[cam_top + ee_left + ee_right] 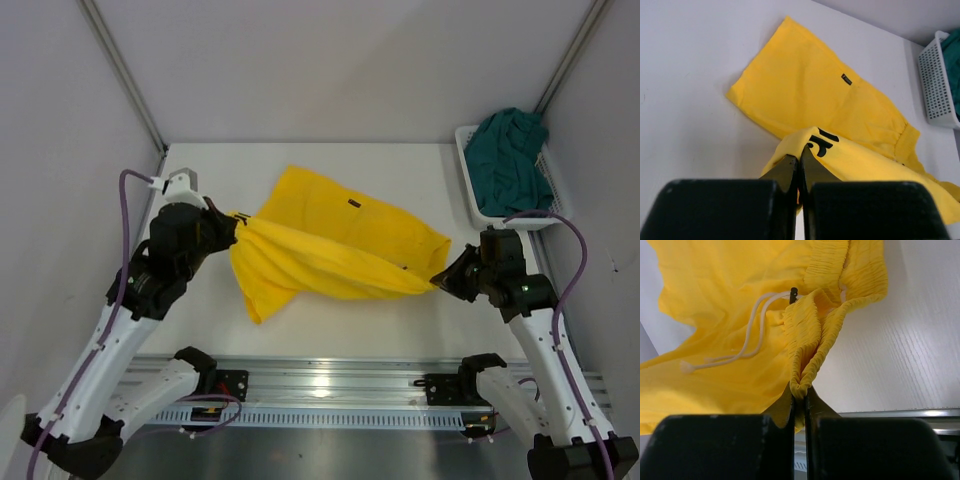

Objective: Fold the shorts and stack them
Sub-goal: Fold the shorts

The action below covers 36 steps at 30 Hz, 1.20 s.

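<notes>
The yellow shorts (330, 235) lie mid-table, their near half lifted and stretched between both arms. My left gripper (236, 222) is shut on a leg hem beside a black printed logo (823, 142). My right gripper (437, 280) is shut on the ribbed waistband (810, 347), where a white drawstring (747, 340) hangs loose. The far leg lies flat on the table with a small dark tag (354, 204) showing. The dark teal shorts (510, 160) sit bunched in the white basket (468, 170) at the back right.
The white table (210, 170) ends at a metal rail (330, 385) along the near edge. Grey walls close in the back and both sides. The basket (935, 85) stands against the right wall.
</notes>
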Available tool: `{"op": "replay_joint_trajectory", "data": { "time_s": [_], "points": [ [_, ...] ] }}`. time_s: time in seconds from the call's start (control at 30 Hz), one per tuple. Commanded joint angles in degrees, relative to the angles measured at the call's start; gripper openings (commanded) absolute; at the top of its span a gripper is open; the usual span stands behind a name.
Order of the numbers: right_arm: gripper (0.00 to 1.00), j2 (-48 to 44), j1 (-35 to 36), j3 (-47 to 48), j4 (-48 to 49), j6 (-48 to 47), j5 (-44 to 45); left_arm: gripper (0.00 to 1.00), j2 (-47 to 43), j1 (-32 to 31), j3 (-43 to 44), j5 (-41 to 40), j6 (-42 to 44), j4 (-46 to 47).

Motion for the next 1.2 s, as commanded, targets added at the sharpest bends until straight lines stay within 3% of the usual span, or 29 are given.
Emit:
{"op": "replay_joint_trajectory", "data": {
  "time_s": [0.0, 0.37, 0.73, 1.03, 1.17],
  "points": [
    [0.0, 1.89, 0.24, 2.66, -2.46, 4.0, 3.12, 0.0, 4.35, 6.77, 1.55, 7.22, 3.66, 7.22],
    [0.0, 1.89, 0.59, -0.94, -3.78, 10.87, 7.69, 0.0, 18.49, 15.47, 5.06, 15.91, 6.65, 16.98],
    [0.0, 11.82, -0.38, 6.17, -0.53, 13.33, 8.23, 0.0, 28.87, 16.19, 15.34, 20.24, 7.35, 23.31],
    [0.0, 20.87, -10.99, 8.72, 6.41, 12.28, 2.51, 0.0, 40.38, 16.19, 24.4, 22.52, 7.0, 26.65],
    [0.0, 25.44, -12.59, 11.18, 8.87, 11.84, 3.12, 0.0, 46.8, 16.19, 28.26, 23.4, 6.39, 27.71]
  ]
}}
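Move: The left hand, pinching the near leg's hem, has the far leg's hem some 34 cm ahead, 2 cm to its right and 30 cm below; the black label lies about 30 cm ahead and 23 cm right, equally low. From the right hand, pinching the waistband, the far waistband corner is roughly 22 cm ahead, 10 cm right and 16 cm below, with the white basket about 40 cm ahead, 28 cm right and 11 cm below. Still pinching, both hands carry the near leg forward towards the far one, left some 20 cm, right 9. ##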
